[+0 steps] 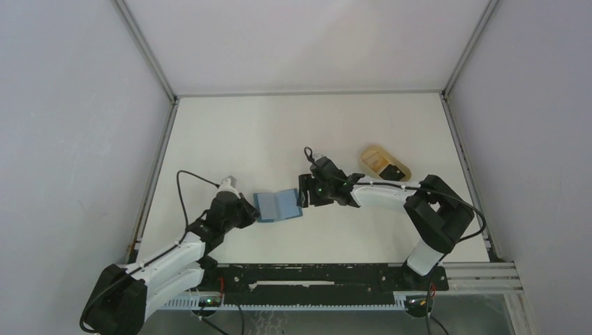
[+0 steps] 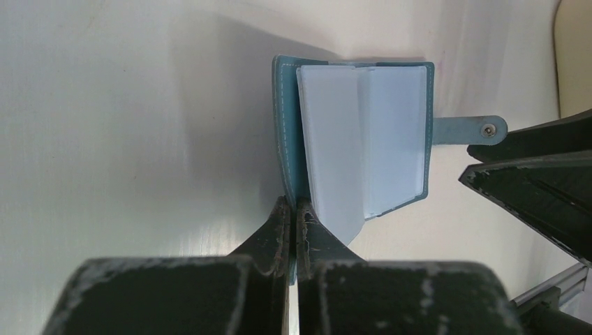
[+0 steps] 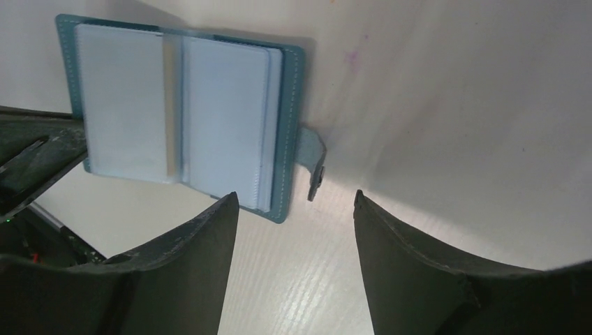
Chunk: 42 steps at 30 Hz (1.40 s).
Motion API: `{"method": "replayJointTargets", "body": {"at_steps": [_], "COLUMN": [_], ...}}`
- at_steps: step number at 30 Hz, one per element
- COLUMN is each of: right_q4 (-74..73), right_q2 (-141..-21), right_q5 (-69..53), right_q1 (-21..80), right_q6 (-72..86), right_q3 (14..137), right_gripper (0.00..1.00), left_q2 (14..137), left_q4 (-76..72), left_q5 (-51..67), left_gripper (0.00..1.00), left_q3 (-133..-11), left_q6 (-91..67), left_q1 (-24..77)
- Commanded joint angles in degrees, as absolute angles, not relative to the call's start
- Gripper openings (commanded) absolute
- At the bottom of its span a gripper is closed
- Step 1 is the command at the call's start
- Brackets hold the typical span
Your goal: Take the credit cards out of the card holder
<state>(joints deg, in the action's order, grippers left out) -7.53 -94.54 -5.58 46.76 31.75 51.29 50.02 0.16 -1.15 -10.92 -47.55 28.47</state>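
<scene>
The teal card holder (image 1: 278, 206) lies open like a book on the table, its pale plastic sleeves (image 2: 363, 132) facing up and its snap tab (image 3: 315, 164) sticking out toward the right arm. My left gripper (image 2: 293, 206) is shut on the edge of the holder's left cover (image 2: 286, 139). Just off the tab side of the card holder (image 3: 174, 112), my right gripper (image 3: 293, 199) is open with the end of the snap tab between its fingertips. A tan tray with a black item in it stands on the table behind the right arm.
White walls with metal posts enclose the table (image 1: 293, 125) on three sides. The right gripper's dark fingers (image 2: 530, 181) show at the right edge of the left wrist view. A black rail (image 1: 314, 276) runs along the near edge.
</scene>
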Motion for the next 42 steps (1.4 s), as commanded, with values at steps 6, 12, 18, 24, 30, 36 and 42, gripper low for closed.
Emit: {"method": "replayJointTargets", "body": {"at_steps": [6,12,18,24,30,36,42], "right_q4": [-2.3,-0.9,-0.5,-1.0,-1.7,-1.7,-2.1], "right_q2": [-97.6,-99.0,-100.2,-100.3,-100.3,-100.1,-100.0], "right_q5": [-3.4,-3.8,-4.3,-3.8,-3.9,-4.5,-4.6], "right_q1": [45.5,45.2,45.2,44.4,43.0,42.0,41.9], "right_q6": [31.9,33.1,33.7,33.9,34.2,34.2,34.1], "right_q3": [52.9,52.9,52.9,52.9,52.9,52.9,52.9], "right_gripper": [0.66,0.55,0.33,0.0,0.0,0.0,0.0], "left_q2": [49.7,49.6,49.6,49.0,47.1,47.4,48.6], "left_q4": [5.0,5.0,4.6,4.6,4.3,4.7,2.1], "left_q5": [-2.8,-2.9,-3.1,-3.8,-4.1,-4.9,-4.5], "left_gripper": [0.0,0.0,0.0,0.0,0.16,0.25,0.25], "left_q3": [-12.5,-12.1,-11.6,-11.1,-10.0,-9.7,-8.9], "left_q6": [-45.8,-46.3,-46.6,-46.8,-48.4,-48.4,-49.0], "left_q1": [28.3,28.3,28.3,28.3,28.3,28.3,28.3]}}
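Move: The right gripper, open, has the card holder's closure strap about 2 cm ahead, level left-right, and some 3 cm below. The open card holder's middle is about 8 cm to its left and 1 cm back, 3 cm below. The left gripper already pinches the card holder's near left edge; from it the strap lies about 5 cm ahead, 14 cm to the right and 2 cm below. Lower the right gripper about 3 cm while easing it 2 cm forward, and shut its fingers on the strap. Keep that pinch and draw the strap a further 1.5 cm forward and as much right, turning slightly clockwise. Hold the left gripper still at first, then part its fingers by a quarter to free the edge and back it about 1 cm left, sinking a little. ##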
